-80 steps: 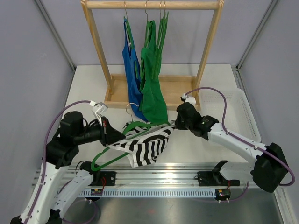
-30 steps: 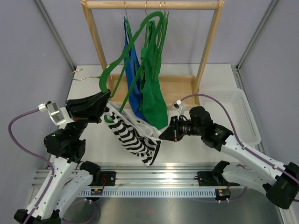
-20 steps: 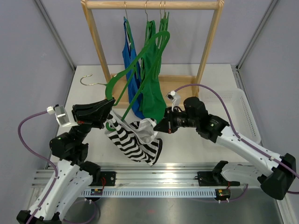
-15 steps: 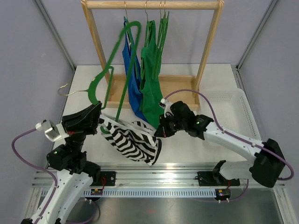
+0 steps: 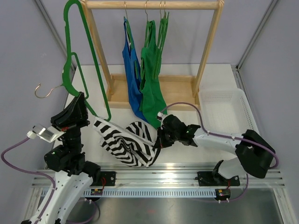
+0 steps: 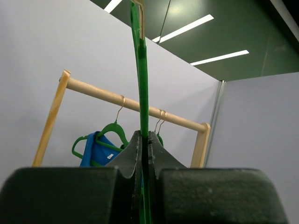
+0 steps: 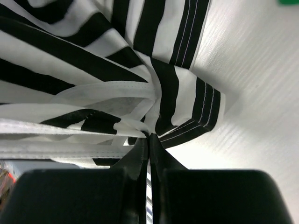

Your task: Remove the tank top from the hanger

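My left gripper is shut on a green hanger and holds it upright, high at the left, with its metal hook pointing left. In the left wrist view the hanger runs straight up from the shut left gripper. The black-and-white striped tank top lies crumpled on the table, its left end reaching up toward the hanger's lower end. I cannot tell whether it still hangs on it. My right gripper is shut on the top's right end, low on the table. The right wrist view shows the right gripper pinching the striped fabric.
A wooden rack at the back holds a blue top and a green top on hangers. A white basket sits at the right. A metal rail runs along the near edge.
My left gripper has swung the hanger up and to the left, away from the rack. My right gripper has pulled the striped top down toward the table, and it now lies spread there.
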You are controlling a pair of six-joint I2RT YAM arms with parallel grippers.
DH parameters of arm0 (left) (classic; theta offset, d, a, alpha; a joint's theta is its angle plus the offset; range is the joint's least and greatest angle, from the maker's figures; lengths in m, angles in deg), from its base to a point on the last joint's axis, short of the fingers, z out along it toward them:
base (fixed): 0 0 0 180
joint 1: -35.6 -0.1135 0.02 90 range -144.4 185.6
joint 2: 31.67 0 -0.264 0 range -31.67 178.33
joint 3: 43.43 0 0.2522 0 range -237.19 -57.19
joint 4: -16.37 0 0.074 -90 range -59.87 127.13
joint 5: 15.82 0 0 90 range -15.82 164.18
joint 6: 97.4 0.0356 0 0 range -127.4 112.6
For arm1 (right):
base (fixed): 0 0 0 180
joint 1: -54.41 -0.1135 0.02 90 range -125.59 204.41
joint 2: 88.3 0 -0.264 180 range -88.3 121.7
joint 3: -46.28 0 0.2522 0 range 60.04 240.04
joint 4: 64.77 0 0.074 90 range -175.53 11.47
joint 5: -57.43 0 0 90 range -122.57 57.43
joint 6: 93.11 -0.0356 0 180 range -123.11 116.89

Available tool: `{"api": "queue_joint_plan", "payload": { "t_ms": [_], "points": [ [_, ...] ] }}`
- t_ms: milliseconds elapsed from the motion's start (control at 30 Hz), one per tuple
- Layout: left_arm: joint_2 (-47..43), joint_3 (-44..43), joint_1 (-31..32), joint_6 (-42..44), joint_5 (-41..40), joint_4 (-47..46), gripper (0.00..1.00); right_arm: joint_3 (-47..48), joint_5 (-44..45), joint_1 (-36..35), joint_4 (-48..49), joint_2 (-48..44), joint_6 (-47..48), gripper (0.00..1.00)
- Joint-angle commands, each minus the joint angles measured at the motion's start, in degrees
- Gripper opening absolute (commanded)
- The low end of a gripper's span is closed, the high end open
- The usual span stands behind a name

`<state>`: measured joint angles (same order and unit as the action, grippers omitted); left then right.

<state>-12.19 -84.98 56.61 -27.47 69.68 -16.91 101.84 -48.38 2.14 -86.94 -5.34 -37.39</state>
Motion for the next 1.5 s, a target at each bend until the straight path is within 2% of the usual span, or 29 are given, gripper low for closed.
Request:
{"api": "queue_joint_plan", "payload": {
  "t_ms": [0,67,100,167,267,333,367,433,567,633,700,733,767,833,867,933,967,1100,1133,1233,1300,1367,1433,1467],
  "points": [
    [-1.6,-5.5,-0.4,5.1,-6.2,-3.3,0.0,-1.7,10.1,0.3,-6.4,-7.4,0.2,0.0],
    [-2.9,-1.9,-0.4,2.8,-4.1,-9.9,0.0,-3.4,6.6,0.2,-3.2,-14.3,0.6,0.0],
    [-3.0,1.6,-0.4,1.7,-2.6,-12.1,0.0,-4.0,4.1,0.2,1.6,-16.7,0.3,0.0],
    [-2.8,3.1,-0.4,-3.9,2.1,-13.1,0.0,-4.4,-1.6,0.2,5.8,-22.2,-1.7,0.0],
    [0.6,5.2,-0.4,-13.0,8.1,-15.9,0.0,-0.2,-6.0,0.2,7.8,-25.0,-1.7,0.0],
    [4.6,9.6,-0.4,-20.4,8.8,-22.1,0.0,2.3,-7.8,0.2,7.8,-25.3,-0.8,0.0],
    [5.9,10.8,-0.4,-22.4,8.5,-29.0,0.0,4.1,-8.3,0.2,7.6,-25.4,-0.1,0.0],
    [9.7,12.8,-0.4,-27.1,7.9,-34.3,0.0,5.5,-8.2,0.2,5.8,-24.6,0.7,0.0],
    [13.6,13.6,-0.3,-29.1,9.4,-41.6,0.0,6.4,-8.3,0.1,5.0,-20.4,1.1,0.0],
    [13.0,13.6,-0.3,-26.9,7.6,-40.6,0.0,5.9,-4.9,0.1,1.1,-20.1,1.6,0.0],
    [8.5,11.5,-0.3,-23.1,4.9,-31.9,0.0,4.6,3.2,0.1,-2.6,-21.5,2.0,0.0],
    [5.9,9.9,-0.3,-17.8,4.8,-26.3,0.0,4.1,6.1,0.0,-6.8,-22.3,2.0,0.0],
    [1.7,8.1,-0.3,-15.4,1.7,-12.2,0.0,2.9,11.5,0.1,-8.9,-24.2,1.8,0.0],
    [-1.5,2.4,-0.3,-10.5,-1.6,0.3,0.0,1.9,17.1,0.0,-15.3,-26.8,1.1,0.0],
    [-2.7,0.7,-0.3,-9.7,-4.8,10.0,0.0,0.9,21.5,0.1,-17.2,-29.7,0.6,0.0],
    [-5.1,-4.3,-0.3,-9.0,-7.7,19.5,0.0,0.3,25.7,0.1,-23.6,-33.0,-0.7,0.0],
    [-5.2,-6.2,-0.3,-8.9,-10.2,28.4,0.0,0.4,30.4,0.1,-26.1,-36.7,-2.0,0.0],
    [0.4,-16.4,-0.3,-7.5,-12.0,46.4,0.0,4.2,42.4,0.1,-42.0,-45.3,-6.2,0.0],
    [1.9,-20.6,-0.3,-7.0,-11.5,49.9,0.0,5.8,44.7,0.0,-42.2,-46.9,-7.1,0.0],
    [7.8,-26.9,-0.3,-4.8,-9.8,62.6,0.0,9.5,44.7,0.1,-44.1,-50.1,-5.9,0.0],
    [10.9,-32.7,-0.3,-3.2,-8.9,66.6,0.0,10.7,40.2,0.1,-41.3,-47.9,-2.6,0.03],
    [13.5,-36.2,-0.3,-2.7,-8.1,70.2,0.0,10.9,30.7,0.0,-38.1,-43.3,0.8,0.12],
    [14.7,-37.7,-0.3,-1.8,-7.7,71.8,0.0,10.9,21.6,0.1,-34.5,-37.1,2.4,0.48],
    [16.3,-38.5,-0.3,-1.3,-7.6,72.8,0.0,11.0,19.8,0.0,-34.0,-35.1,2.5,0.67]
  ]
}}
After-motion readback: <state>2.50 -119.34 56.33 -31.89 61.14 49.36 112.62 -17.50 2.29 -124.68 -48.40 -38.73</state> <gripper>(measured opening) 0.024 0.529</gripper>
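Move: About 13 cm to the right hand's left, level front to back and a few centimetres higher, lies the middle of the striped tank top whose edge it pinches; the bare table where it will end is some 9 cm right, 3 back and 5 below. The green tank top hangs roughly 20 cm ahead and 20 up. From the left hand, which holds the green hanger, the striped top is about 11 cm right and 38 below, the blue one 25 ahead, 15 right and 10 below. Pulling the pinched striped top up about 19 cm, then swinging it some 19 cm right through a dip and a new rise, the right hand finally opens and starts back left. The left keeps hold of the hanger: it dips forward, right and down, returns up and back, then pushes forward and down, tipping some 45 degrees from steeply upward towards level. ##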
